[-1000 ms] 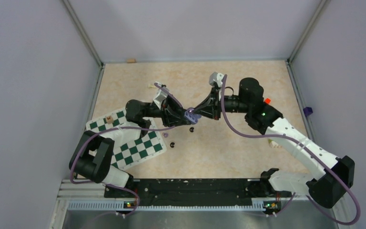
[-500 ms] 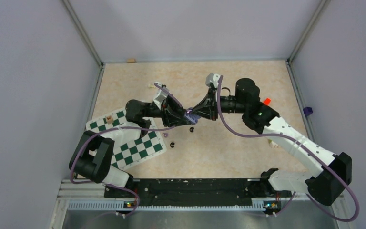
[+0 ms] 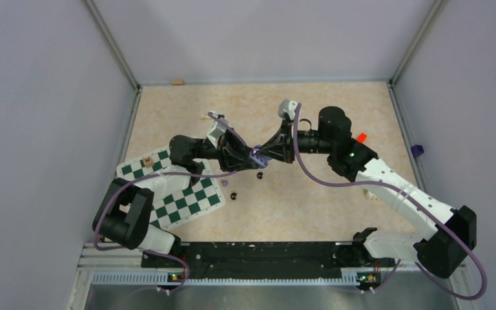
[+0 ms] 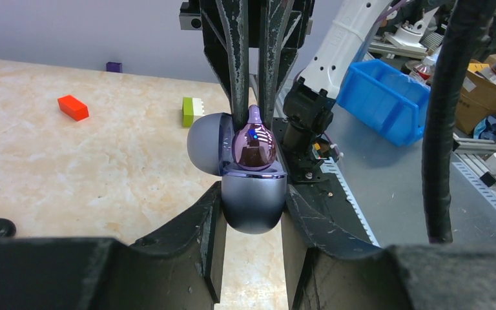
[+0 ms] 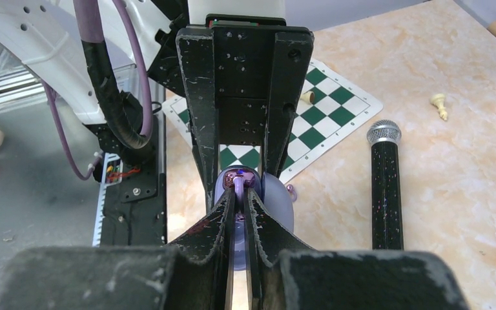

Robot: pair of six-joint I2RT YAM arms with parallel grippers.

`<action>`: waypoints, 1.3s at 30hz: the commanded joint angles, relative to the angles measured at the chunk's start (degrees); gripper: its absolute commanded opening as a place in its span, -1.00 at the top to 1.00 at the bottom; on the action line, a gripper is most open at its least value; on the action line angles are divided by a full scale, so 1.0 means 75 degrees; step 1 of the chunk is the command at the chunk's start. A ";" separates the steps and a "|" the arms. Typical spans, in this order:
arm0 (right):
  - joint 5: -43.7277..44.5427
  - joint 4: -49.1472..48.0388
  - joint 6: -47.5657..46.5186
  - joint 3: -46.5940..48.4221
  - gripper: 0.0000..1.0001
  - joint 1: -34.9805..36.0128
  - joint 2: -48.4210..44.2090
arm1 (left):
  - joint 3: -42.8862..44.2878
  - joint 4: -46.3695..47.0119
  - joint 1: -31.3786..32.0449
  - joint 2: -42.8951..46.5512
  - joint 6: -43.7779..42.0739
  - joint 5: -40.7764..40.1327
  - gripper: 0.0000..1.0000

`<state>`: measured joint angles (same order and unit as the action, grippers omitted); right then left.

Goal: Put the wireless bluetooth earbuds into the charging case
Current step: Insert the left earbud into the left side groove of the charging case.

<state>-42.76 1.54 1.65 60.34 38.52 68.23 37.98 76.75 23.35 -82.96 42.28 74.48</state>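
Note:
My left gripper [image 4: 252, 201] is shut on the body of the pale purple charging case [image 4: 253, 205], held above the table with its lid [image 4: 206, 143] swung open. A pale purple earbud [image 4: 254, 146] sits at the case's mouth. My right gripper [image 5: 239, 197] is shut on that earbud's stem [image 5: 239, 184], coming from the opposite side. In the top view the two grippers meet at the case [image 3: 256, 155]. On the table below lie a second purple earbud [image 3: 223, 183] and two black earbuds [image 3: 259, 175] [image 3: 233, 196].
A green-and-white chessboard [image 3: 184, 197] lies under the left arm, with a small piece [image 3: 147, 160] on it. A black microphone [image 5: 385, 187] and a cream chess piece [image 5: 438, 105] lie beside it. A red block [image 3: 362, 137] sits to the right, a cork [image 3: 178, 82] at the back wall.
The right arm has shifted slightly left, toward the case, with its gripper still on the earbud. The left arm and the case have stayed put.

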 commanded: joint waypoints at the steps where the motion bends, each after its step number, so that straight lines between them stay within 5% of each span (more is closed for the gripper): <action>1: -0.0017 -0.0336 -0.0105 -0.0074 0.85 0.0078 0.0010 | 0.0006 0.0387 0.0032 0.0282 -0.0093 0.0019 1.00; 27: 0.0051 -0.0670 0.0169 -0.0253 0.84 0.0125 0.0161 | 0.0018 0.0372 0.0021 0.0338 -0.0149 -0.0016 1.00; 39: -0.0034 0.0068 -0.0147 0.0260 0.18 0.0100 -0.0170 | 0.0086 0.0382 -0.0007 0.0393 -0.0138 0.0058 1.00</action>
<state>-44.29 -0.23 2.79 58.67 39.24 68.84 37.93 75.83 22.87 -82.96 41.82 73.58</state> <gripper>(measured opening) 0.388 0.380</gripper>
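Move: The right hand already pinches the left earbud by its stem, the bud at the mouth of its groove; that groove lies about 1 cm to the hand's left and 2 cm below. The opened lid stands roughly 3 cm farther out and 2 cm below the hand; the empty second groove is some 1 cm to its right and 3 cm below. The left hand still holds the case from its left side, the left earbud's groove about 2 cm above its hand point. Still pinching the stem, the right hand eases the earbud into the groove against the case in the nearly motionless left hand, going about 1 cm down with a slight shift to its left. The right fingers then open to roughly two fifths, and the hand drifts a little over half a centimetre back, its rear finger clear of the stem and its front one still close by. ##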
